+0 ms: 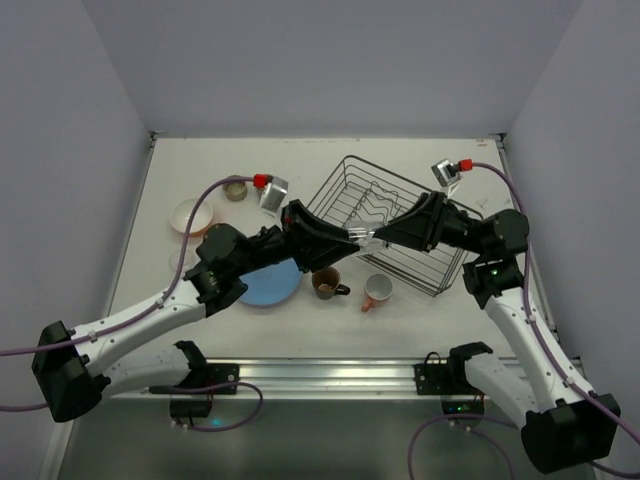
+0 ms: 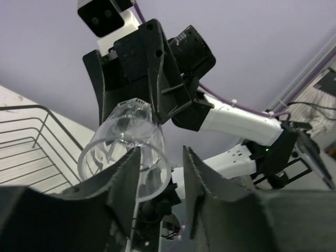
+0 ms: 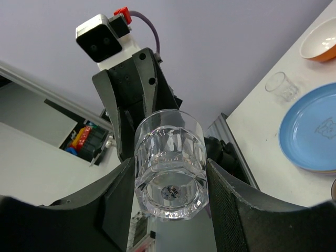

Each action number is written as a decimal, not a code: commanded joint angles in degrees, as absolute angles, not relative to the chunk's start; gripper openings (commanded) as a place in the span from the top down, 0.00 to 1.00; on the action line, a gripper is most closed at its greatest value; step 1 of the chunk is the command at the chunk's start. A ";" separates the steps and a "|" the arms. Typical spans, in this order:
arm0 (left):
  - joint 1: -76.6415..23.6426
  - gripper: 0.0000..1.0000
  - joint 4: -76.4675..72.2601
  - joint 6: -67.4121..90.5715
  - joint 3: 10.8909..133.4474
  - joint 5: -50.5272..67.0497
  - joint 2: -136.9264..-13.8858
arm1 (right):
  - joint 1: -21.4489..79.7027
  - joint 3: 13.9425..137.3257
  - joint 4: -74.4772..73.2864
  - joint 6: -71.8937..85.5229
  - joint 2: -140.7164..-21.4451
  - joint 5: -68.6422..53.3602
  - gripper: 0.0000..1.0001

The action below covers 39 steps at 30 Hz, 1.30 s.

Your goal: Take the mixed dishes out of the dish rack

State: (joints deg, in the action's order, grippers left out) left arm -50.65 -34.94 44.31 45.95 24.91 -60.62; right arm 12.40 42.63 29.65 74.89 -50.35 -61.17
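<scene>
A clear glass [image 1: 365, 237] hangs in the air over the near-left side of the black wire dish rack [image 1: 410, 185], lying sideways between both arms. My right gripper [image 1: 380, 237] is shut on the glass [image 3: 170, 157] at its thick base, one finger on each side. My left gripper [image 1: 348, 242] faces it from the left. In the left wrist view the glass [image 2: 126, 136] shows its open mouth. Part of its rim lies between the partly closed jaws of my left gripper [image 2: 161, 149], and a gap shows at the right finger. A rack corner [image 2: 31, 136] sits lower left.
On the table left of the rack lie a light blue plate [image 1: 270, 283], an orange bowl [image 1: 190, 215] and an olive cup [image 1: 235, 190]. A brown mug [image 1: 326, 284] and a pink mug [image 1: 377, 291] stand in front of the rack. Another clear glass [image 3: 281, 86] stands near the plate [image 3: 310, 134].
</scene>
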 commanded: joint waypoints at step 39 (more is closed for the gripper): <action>-40.28 1.00 71.82 36.92 69.11 -29.49 -59.86 | 13.10 61.44 -28.65 28.83 -42.54 -28.83 0.01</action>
State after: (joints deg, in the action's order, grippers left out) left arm -44.80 66.52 35.38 74.81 -33.54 -61.58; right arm 13.32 62.08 -27.44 32.91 -43.53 -29.30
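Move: The clear glass lies on its side in the air, its middle about 4 cm to the right of the left hand and level with it, and about 4 cm to the left of the right hand, which still grips its base end. From the left hand, roughly 35 cm down, the brown mug is some 10 cm ahead and 1 cm left, the blue plate 14 ahead and 17 left, and the other glass 16 ahead and 38 left. The glass is pinched at its rim wall by the left fingers, which close on it until nearly shut; the right fingers then open wide and back off about 5 cm to the right and 4 forward. The left hand carries the glass some 23 cm left, then also well down and a little forward, over the blue plate's near side towards the other glass, its wrist swinging from sideways to point downward. ##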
